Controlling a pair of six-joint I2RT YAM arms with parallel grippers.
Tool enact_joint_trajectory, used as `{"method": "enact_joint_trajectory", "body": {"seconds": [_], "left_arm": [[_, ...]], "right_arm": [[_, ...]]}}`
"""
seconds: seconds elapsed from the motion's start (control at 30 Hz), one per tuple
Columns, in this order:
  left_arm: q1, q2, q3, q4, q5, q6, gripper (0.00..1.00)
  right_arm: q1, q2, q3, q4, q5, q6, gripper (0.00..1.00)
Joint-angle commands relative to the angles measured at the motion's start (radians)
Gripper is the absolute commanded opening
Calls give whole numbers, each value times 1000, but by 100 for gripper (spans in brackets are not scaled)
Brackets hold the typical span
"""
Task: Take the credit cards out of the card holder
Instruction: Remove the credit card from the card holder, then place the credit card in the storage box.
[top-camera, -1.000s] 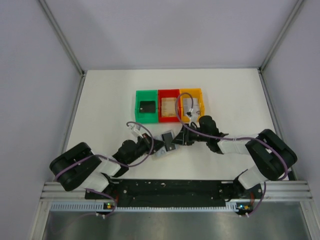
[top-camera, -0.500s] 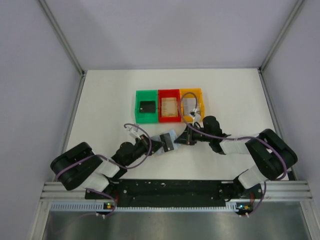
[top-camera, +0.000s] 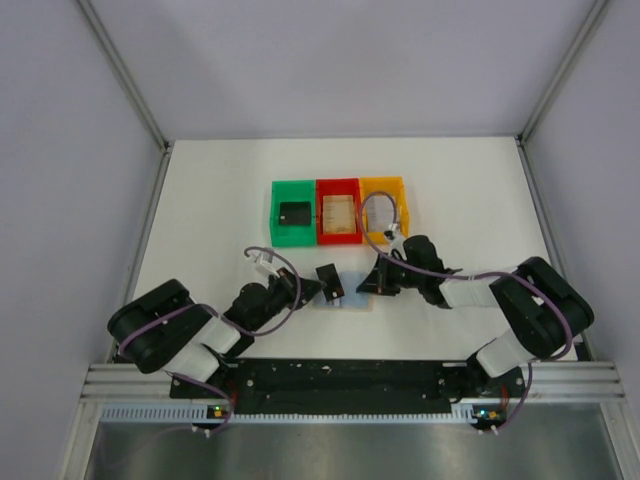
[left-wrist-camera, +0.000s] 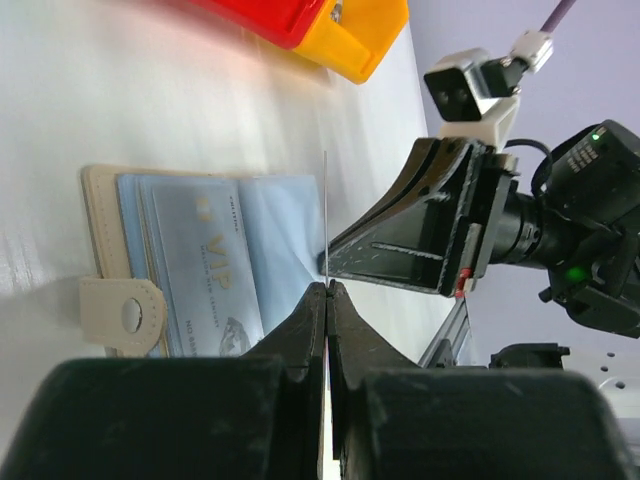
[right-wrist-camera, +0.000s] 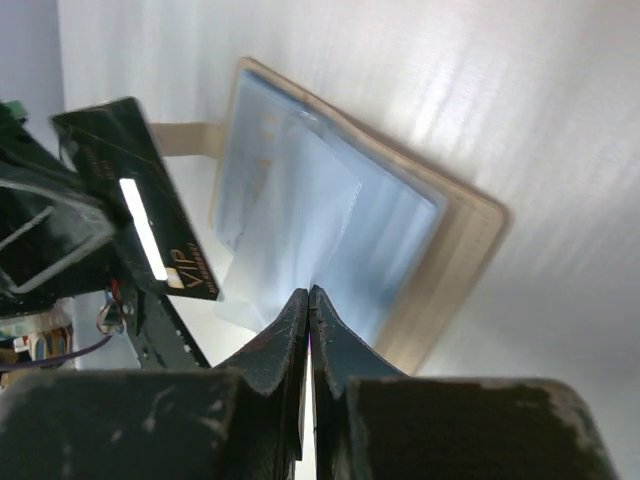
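The card holder (top-camera: 347, 298) lies open on the table, tan outside and light blue inside (left-wrist-camera: 190, 260). A light blue VIP card sits in its left panel. My right gripper (top-camera: 368, 283) is shut on a light blue sleeve of the holder (right-wrist-camera: 330, 200), with the jaws (right-wrist-camera: 308, 292) pinched together. My left gripper (top-camera: 320, 287) is shut on a black VIP card (right-wrist-camera: 140, 200), held above the left part of the holder. That card shows only as a thin line (left-wrist-camera: 325, 220) above the left gripper's tips (left-wrist-camera: 329, 287).
Three bins stand in a row behind: green (top-camera: 293, 211) with a black card in it, red (top-camera: 338, 212) with a tan card, and orange (top-camera: 385, 205). The red bin (left-wrist-camera: 270, 15) and orange bin (left-wrist-camera: 360, 40) also show in the left wrist view.
The right gripper has moved down and slightly to the right. The holder has come down flat, and the black card now stands apart from it in the left gripper.
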Motion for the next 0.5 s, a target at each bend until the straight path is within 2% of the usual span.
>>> {"method": "enact_joint_trajectory", "body": {"seconds": [0.0,0.13,0.2,0.33,0.4,0.47], "left_arm": [[15,-32,-91,62,-18,-2,0],[20,-110,-73,-62,-18,41,0],[21,-171,-42,-153,-18,75,0],[23,-332,16,-396,-57,161,0],[24,-420,51,-559,-81,198,0],[27,-507,79,-663,-89,274,0]], "right_arm": [[-11,-20,46,-152,101,-67,0],[-8,-54,93,-303,185,-122,0],[-9,-68,118,-370,235,-152,5],[3,-115,156,-464,296,-204,23],[18,-156,178,-527,330,-233,35],[25,-215,187,-545,309,-267,55]]}}
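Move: Held shut between the left fingers is the black card; the green box lies about 16 cm ahead, 6 cm to the left and a little below them. The card holder is some 5 cm to their right, 1 cm back and 6 cm lower. From the right fingers, already shut on the clear sleeve, the sleeve's middle is about 3 cm to the left, 1 cm lower, and the card holder's 4 cm to the left, 3 cm lower. Swinging the clear sleeve over to the right, the right hand travels about 4 cm that way in all, first dipping some 2.5 cm towards the table, then edging forward and up as its fingers tip nearly 20 degrees further down and open, letting go. The left hand keeps its pinch on the black card and carries it about 2 cm up and 2 cm left, away from the card holder. ##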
